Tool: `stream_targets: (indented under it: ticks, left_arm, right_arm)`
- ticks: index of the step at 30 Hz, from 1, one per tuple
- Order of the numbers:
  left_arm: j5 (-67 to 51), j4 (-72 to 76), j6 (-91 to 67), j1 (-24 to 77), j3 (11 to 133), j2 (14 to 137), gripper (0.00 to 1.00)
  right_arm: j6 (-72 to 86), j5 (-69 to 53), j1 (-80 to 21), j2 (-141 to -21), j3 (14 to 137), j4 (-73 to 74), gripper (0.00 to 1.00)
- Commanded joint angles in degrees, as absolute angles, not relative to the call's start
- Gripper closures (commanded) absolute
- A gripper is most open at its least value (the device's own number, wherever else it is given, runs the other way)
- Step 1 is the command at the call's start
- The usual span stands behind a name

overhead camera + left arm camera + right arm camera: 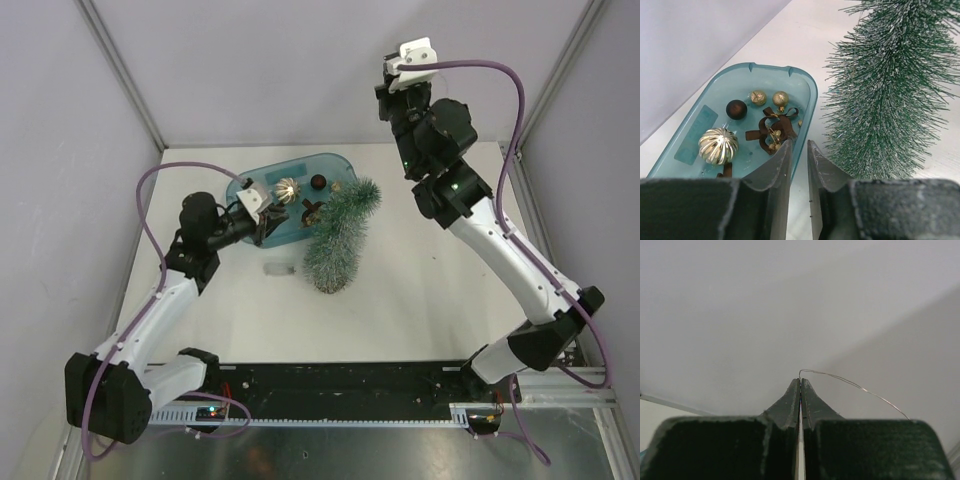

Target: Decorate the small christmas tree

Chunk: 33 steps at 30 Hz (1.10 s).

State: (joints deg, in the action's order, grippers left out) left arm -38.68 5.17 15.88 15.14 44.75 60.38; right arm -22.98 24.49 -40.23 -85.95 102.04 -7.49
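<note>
The small christmas tree point(340, 235) stands upright on the white table, and its frosted needles point(890, 100) fill the right of the left wrist view. My left gripper point(268, 225) hovers at the blue tub's near rim point(805, 150). Its jaws point(799, 144) stand a narrow gap apart with nothing between them. My right gripper point(388, 85) is raised high by the back wall. It point(800, 380) is shut on a thin silvery wire point(855, 386) that curves off to the right.
The translucent blue tub point(300, 160) holds a ribbed gold ball point(718, 145), a dark brown ball point(736, 109), two small gold balls point(758, 97) and a brown ribbon bow point(772, 132). A small clear piece point(277, 268) lies on the table left of the tree.
</note>
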Motion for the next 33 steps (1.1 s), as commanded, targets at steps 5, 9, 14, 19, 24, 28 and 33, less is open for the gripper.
stream_targets:
  ticks: [5,9,14,19,24,28,33]
  left_arm:
    - [-36.08,9.56,18.84,17.05,44.98,61.55,0.64]
    - [-36.71,9.58,19.99,17.32,43.24,61.29,0.53]
    - [-38.03,7.86,22.19,17.59,39.03,59.51,0.42]
    - [-41.00,3.51,30.06,18.42,32.48,57.04,0.29]
    - [-43.74,2.36,36.12,19.95,29.79,57.76,0.17]
    - [-41.15,7.33,32.35,20.20,34.70,60.89,0.15]
    - [-37.79,12.96,22.70,17.99,46.40,65.63,0.19]
  right_arm:
    - [-16.81,18.72,-35.20,-90.57,106.03,-7.91,1.00]
    - [-15.79,17.40,-33.80,-93.97,108.33,-7.98,1.00]
    - [-15.26,16.85,-32.37,-99.69,112.23,-8.62,1.00]
    - [-14.64,16.15,-31.45,-105.26,118.38,-7.18,1.00]
    - [-13.76,15.46,-31.77,-105.00,118.15,-7.82,1.00]
    - [-13.15,15.09,-31.81,-101.79,113.57,-9.98,1.00]
    - [-12.53,14.14,-31.74,-99.06,111.00,-11.58,1.00]
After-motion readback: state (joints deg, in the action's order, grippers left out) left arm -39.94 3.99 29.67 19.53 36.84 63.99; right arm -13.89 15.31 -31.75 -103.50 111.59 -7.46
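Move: The clear pack lies on the table nearly straight below the left hand, about 22 cm down and perhaps 1 cm back. The tree's middle is about 12 cm to that hand's right, 6 cm back and 13 cm down; the ornament crate's middle is some 19 cm ahead, level sideways and 20 cm down. From the high right hand, the pack is about 10 cm back, 20 cm left and 52 cm down, the tree's middle 15 cm back, 8 cm left and 43 cm down. Bring the left gripper down about 12 cm and back some 6 cm over the clear pack beside the tree, opening the fingers wide and rolling its left side up slightly, then swing it forward and up about 3 cm each. Meanwhile carry the right gripper, still pinching the thin gold wire, forward and somewhat down, away from the tree, easing back a little at the end. ##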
